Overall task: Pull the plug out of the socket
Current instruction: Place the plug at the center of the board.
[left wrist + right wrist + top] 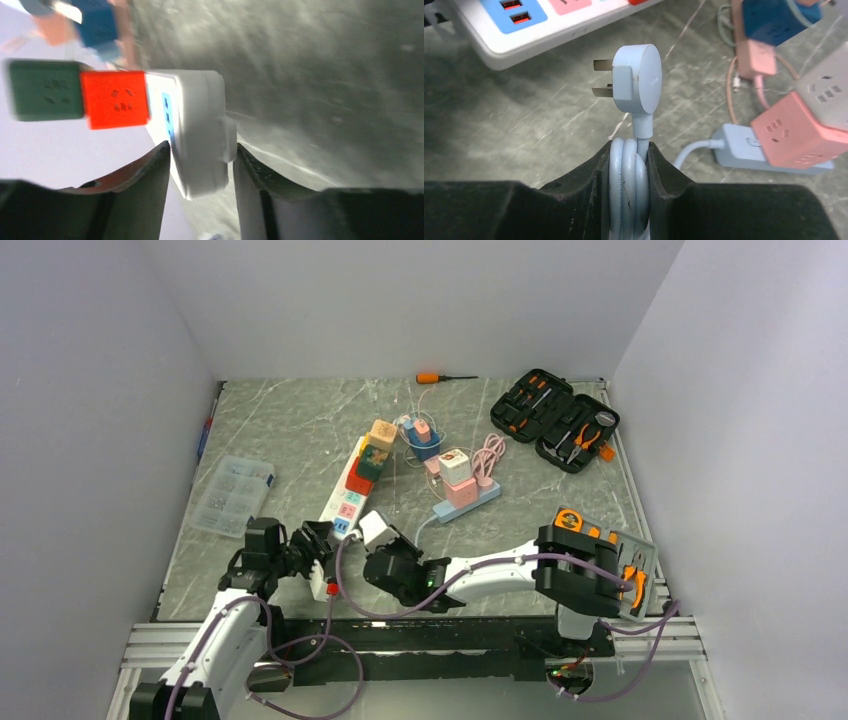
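Note:
The pale blue plug [639,80] is out of the socket, its two bare prongs pointing at the white power strip [499,30] a short gap away. My right gripper [629,150] is shut on the plug's looped cable [626,185], just below the plug head. In the top view this gripper [375,532] sits at the near end of the strip [345,490]. My left gripper [202,150] straddles that end of the strip [195,125], with its fingers close on either side and slightly parted. Red and green cube adapters [115,99] sit further along the strip.
A small blue strip with pink and white cubes [465,495] lies mid-table, with a pink cable beside it. An open tool case [555,420] and an orange screwdriver [440,377] lie at the back. A clear parts box [230,495] lies left, and a tool tray [620,560] right.

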`<state>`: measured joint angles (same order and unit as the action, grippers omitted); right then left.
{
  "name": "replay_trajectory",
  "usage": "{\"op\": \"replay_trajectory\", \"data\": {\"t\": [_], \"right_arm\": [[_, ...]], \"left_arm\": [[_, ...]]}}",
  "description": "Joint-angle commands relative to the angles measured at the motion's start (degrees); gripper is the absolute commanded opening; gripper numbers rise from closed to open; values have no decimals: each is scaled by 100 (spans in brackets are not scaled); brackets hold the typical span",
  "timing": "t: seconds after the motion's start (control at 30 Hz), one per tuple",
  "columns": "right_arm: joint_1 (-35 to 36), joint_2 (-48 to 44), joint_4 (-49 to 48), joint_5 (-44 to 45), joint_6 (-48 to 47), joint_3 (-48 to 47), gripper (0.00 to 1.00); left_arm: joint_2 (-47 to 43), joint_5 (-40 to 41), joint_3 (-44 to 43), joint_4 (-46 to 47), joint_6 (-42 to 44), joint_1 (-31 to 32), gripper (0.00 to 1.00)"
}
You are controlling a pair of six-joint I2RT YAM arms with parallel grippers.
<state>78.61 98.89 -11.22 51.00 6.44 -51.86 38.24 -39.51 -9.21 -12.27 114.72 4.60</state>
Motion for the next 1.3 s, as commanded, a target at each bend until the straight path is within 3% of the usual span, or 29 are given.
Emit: {"op": "replay_trajectory", "data": {"t": [0.0, 0.13, 0.3, 0.47, 0.5, 0.63, 0.9, 1.07, 1.27], "right_arm": [[219, 186, 505, -445, 896, -200, 31], [249, 182, 586, -594, 1195, -110, 52], [249, 70, 727, -648, 1395, 9, 62], [236, -379, 866, -743, 1481, 173, 82], [217, -538, 898, -713, 1496, 202, 83], [-121, -1510, 1094, -802, 1731, 275, 85], [-1884, -2970, 2310, -1247, 3000, 220, 87], [-3161, -3455, 2633, -1743, 3585, 394, 88], [-4551, -3277, 2991, -2811, 4368, 464, 88]], "left_arm": [[256, 608, -231, -925, -623, -28, 55], [324, 704, -335, -999, -641, -29, 62], [419, 729, -386, -926, -694, -25, 69], [461, 724, -715, -1206, -1122, -26, 94], [468, 741, -870, -1344, -1328, -25, 98], [636, 808, -1719, -1944, -2242, -29, 99], [974, 582, -3252, -3000, -4036, -10, 99], [1015, 404, -4021, -3335, -4859, 153, 99], [1040, 738, -4274, -3216, -5507, 738, 99]]}}
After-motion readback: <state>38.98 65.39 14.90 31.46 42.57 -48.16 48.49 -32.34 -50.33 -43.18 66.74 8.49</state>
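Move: My right hand holds the coiled light-blue cable with its plug sticking out ahead. The open spot where the plug will lie is about 2 cm ahead, 1 cm left and 6 cm below. From this hand the white power strip's middle is roughly 11 cm ahead and 5 cm left, the pink cube 8 cm ahead and 16 cm right, both a few centimetres lower. My left hand grips the strip's near end; from that hand the strip's middle is 10 cm ahead, 6 cm right and slightly below, the parts box about 8 cm ahead, 17 cm left and 5 cm below. I lower the cable about 4 cm while drawing it back as much, open my right fingers to let go, then swing up, right and forward towards the light-blue strip, rolling the wrist. Meanwhile my left hand sinks nearly 4 cm, easing left and back, opens off the white strip and rises about 17 cm clear, its fingers tipping downward. ##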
